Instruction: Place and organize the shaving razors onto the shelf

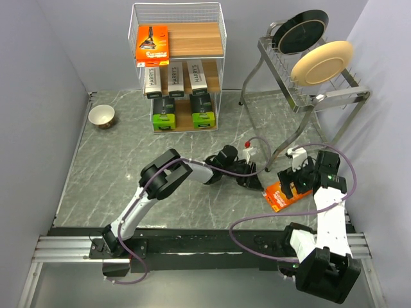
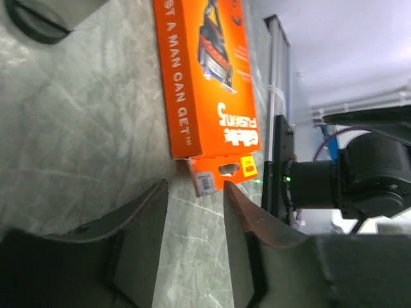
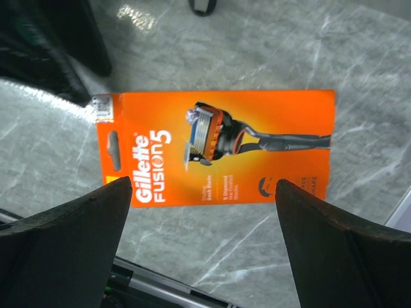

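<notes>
One flat orange razor pack (image 1: 279,197) lies on the grey table at the right, picture side up. My right gripper (image 1: 290,184) hovers over it, open wide; in the right wrist view the pack (image 3: 218,147) fills the space ahead of that gripper (image 3: 202,185). My left gripper (image 1: 255,182) reaches in from the left. Its jaws stand narrowly open (image 2: 194,189) with bare table between them, and the pack's hang-tab end (image 2: 221,174) sits just at their tips. The shelf (image 1: 199,40) holds another orange pack (image 1: 152,45) on top, white boxes (image 1: 174,78) in the middle and black-and-green boxes (image 1: 164,114) at the bottom.
A grey metal dish rack (image 1: 314,96) with a black plate (image 1: 300,32) and a cream plate (image 1: 321,62) stands at the back right, one leg close to both grippers. A small bowl (image 1: 101,116) sits at the far left. Walls close in on both sides.
</notes>
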`<action>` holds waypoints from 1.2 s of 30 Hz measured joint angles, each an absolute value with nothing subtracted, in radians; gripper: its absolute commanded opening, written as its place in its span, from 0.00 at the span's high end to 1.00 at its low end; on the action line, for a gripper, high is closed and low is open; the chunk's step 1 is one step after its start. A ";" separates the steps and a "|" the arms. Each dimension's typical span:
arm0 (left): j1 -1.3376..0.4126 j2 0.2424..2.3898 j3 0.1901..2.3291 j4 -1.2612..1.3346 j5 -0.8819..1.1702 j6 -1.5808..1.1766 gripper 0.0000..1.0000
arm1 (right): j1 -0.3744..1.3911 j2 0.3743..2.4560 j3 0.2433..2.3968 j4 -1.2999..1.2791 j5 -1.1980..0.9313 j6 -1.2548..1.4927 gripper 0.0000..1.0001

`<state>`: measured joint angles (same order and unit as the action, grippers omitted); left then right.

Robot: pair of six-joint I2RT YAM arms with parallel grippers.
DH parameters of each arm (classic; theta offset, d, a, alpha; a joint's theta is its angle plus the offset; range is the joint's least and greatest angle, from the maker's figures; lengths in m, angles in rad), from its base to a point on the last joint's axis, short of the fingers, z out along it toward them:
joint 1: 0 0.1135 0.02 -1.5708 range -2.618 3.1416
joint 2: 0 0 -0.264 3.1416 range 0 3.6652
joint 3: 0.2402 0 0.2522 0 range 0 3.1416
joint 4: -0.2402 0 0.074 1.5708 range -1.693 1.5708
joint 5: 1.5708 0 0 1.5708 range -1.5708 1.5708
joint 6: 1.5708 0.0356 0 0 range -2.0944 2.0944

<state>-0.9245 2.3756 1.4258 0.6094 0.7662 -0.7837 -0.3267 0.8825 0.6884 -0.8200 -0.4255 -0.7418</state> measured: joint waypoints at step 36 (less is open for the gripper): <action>-0.583 1.842 0.772 0.513 0.899 -0.859 0.99 | 0.085 0.766 0.925 -0.899 -0.673 -0.431 0.00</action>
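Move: The orange razor box lies flat, its middle about 10 cm to the left hand's right, 4 cm back and 3 cm lower. The rack's near foot stands about 8 cm ahead of that hand and 4 cm to its right; the shelf's middle is some 30 cm ahead and 28 cm left. From the right hand, the box's middle is about 8 cm below, 4 cm ahead and 1 cm left. Left fingers ease back, pinch the razor box's tab and pull it 20 cm left; right hand follows, rising. ##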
